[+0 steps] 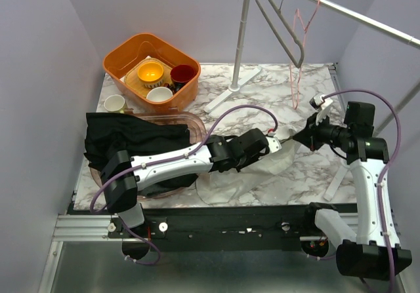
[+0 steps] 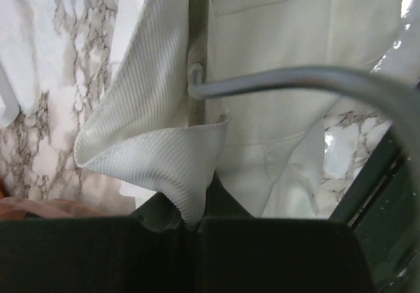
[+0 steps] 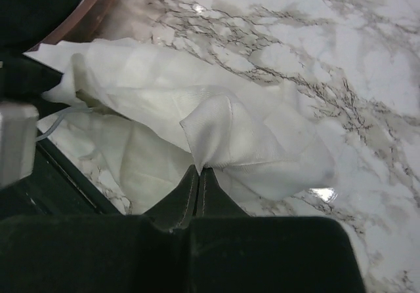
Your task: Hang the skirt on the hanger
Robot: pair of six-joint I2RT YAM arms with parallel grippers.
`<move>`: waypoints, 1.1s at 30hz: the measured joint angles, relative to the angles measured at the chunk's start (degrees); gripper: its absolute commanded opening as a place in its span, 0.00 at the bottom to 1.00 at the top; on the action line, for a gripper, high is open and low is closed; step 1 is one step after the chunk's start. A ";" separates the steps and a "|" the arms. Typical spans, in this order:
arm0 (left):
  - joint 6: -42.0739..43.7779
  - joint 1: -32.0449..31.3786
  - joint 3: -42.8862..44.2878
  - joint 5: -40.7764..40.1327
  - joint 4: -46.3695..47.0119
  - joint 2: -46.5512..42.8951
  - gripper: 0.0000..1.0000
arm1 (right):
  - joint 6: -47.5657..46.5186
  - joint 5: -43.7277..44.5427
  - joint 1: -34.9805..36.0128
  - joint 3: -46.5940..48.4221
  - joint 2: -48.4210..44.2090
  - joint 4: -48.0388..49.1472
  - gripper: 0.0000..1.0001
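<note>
The white skirt (image 1: 244,175) lies crumpled on the marble table between my two arms. My left gripper (image 1: 271,142) (image 2: 193,222) is shut on a ribbed fold of the skirt (image 2: 164,168). A grey hanger (image 2: 298,78), its hook curving right, lies against the cloth just past the jaws. My right gripper (image 1: 293,137) (image 3: 199,170) is shut on a pinched corner of the skirt (image 3: 236,136), held well above the table. Another grey hanger (image 1: 282,27) and a pink wire hanger (image 1: 303,24) hang on the rail.
An orange bin (image 1: 125,50) with bowls stands at the back left, a white cup (image 1: 114,103) beside it. Black cloth (image 1: 125,139) fills a pinkish tray (image 1: 197,126) at the left. The rack's pole (image 1: 241,37) and rail (image 1: 367,19) stand at the back right.
</note>
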 measured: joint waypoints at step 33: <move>16.72 4.09 -3.56 18.80 -3.28 -7.17 0.00 | -42.03 -0.85 0.46 13.97 -6.71 -22.93 0.84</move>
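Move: The right fingers already pinch the white skirt's free waist corner, with the base of the grey hanger's hook some 6 cm left, 2 cm back and 4 cm below. The lower end of the hanging pink hanger lies roughly 10 cm ahead and level sideways. The left hand still grips the other waist corner; from it the right-held corner is about 10 cm right, 3 cm ahead and 6 cm higher, and the hook base 5 cm right and 2 cm ahead. Still pinching the waist corner, the right hand draws back about 5 cm with a small lift, then dips, opening wide to let go of the cloth. It then rises some 9 cm off the skirt, fingers tipping upward and turning counter-clockwise. The left hand keeps its grip on skirt and hanger, easing back about 3 cm, first slightly right, then left, and turning some 20 degrees clockwise. ##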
